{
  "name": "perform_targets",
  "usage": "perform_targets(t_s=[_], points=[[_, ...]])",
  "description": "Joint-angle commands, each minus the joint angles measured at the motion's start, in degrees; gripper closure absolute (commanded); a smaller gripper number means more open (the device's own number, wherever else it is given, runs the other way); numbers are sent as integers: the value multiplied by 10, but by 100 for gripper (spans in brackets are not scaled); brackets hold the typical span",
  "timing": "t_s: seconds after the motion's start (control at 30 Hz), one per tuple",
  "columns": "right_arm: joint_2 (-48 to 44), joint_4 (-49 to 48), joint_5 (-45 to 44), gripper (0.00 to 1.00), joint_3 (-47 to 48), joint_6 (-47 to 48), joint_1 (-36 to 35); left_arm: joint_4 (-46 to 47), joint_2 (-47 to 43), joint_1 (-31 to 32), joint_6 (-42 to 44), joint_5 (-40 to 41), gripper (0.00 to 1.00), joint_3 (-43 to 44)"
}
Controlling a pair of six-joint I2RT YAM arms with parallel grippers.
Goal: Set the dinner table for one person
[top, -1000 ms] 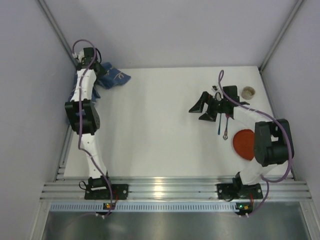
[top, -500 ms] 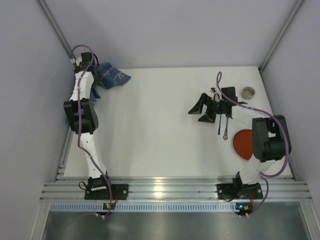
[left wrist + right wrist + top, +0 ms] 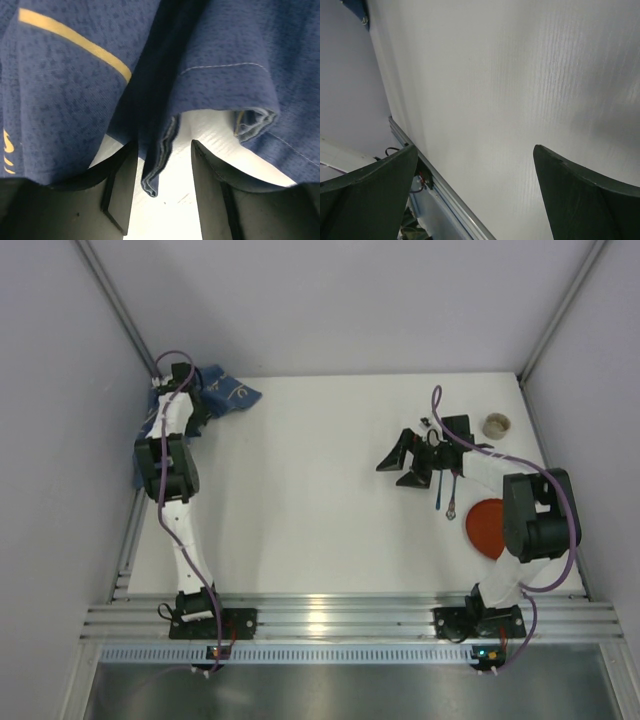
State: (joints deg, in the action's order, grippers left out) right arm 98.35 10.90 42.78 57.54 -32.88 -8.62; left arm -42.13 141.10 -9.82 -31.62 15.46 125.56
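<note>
The white dinner table fills the top view. A crumpled blue cloth placemat lies in its far left corner. My left gripper is down at the cloth's left part. In the left wrist view the left gripper stands open around a hanging fold of the blue cloth, and neither finger presses on it. My right gripper hovers wide open over the bare table right of centre, with nothing between its fingers.
A blue-handled utensil and a spoon lie just right of the right gripper. A red plate sits near the right edge and a small beige cup at the far right. The ribbed aluminium rail runs along the near edge.
The left arm's wrist has shifted a little nearer and lower onto the blue cloth. The right arm has barely moved.
</note>
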Motion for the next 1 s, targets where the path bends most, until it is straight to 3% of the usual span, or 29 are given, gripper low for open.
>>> perform_targets(t_s=[0.0, 0.07, 0.2, 0.23, 0.27, 0.47, 0.7, 0.97], points=[[-10, -3, 4, 0, 5, 15, -3, -4, 1, -10, -3, 1, 48, 21], [-11, -2, 2, 0, 2, 16, -3, 1, 4, -12, 1, -4, 50, 23], [-12, 0, 1, 0, -4, 14, -4, 0, 14, -17, 2, -19, 79, 39], [-12, 0, 2, 0, -4, 14, -3, 1, 14, -17, 2, -26, 94, 40], [-14, 1, 1, 0, -4, 14, -3, 1, 13, -18, 3, -29, 100, 41], [-30, 7, -2, 0, -3, 9, -3, -4, 5, -17, 12, -69, 100, 31], [-47, 10, -6, 0, 12, -7, -5, 53, -113, 16, 21, -132, 100, -103], [-87, 46, -24, 0, 19, -11, -4, 7, -202, 192, 132, -104, 100, -147]])
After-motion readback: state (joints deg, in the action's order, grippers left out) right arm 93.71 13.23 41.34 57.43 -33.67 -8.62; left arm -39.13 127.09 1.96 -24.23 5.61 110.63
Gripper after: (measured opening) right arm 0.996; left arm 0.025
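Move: Just between the left hand's half-open fingers, about 1 cm below and 1 cm ahead, stands a fold of the blue cloth. The cloth's far right corner lies some 8 cm ahead and 14 cm to the right of this hand, and its near left part roughly 11 cm back and 14 cm to the left, both about 3 cm below. From the right hand, the fold is some 18 cm ahead, 53 cm to the left and 7 cm below. Closing its half-open fingers fully, the left hand pinches the fold of blue cloth almost on the spot. Then, keeping its hold, it drags the cloth to the right, ever faster, for about 15 cm, drawing back slightly, dipping at first and then rising some 4 cm, while the wrist swings clockwise by roughly 20 degrees. ##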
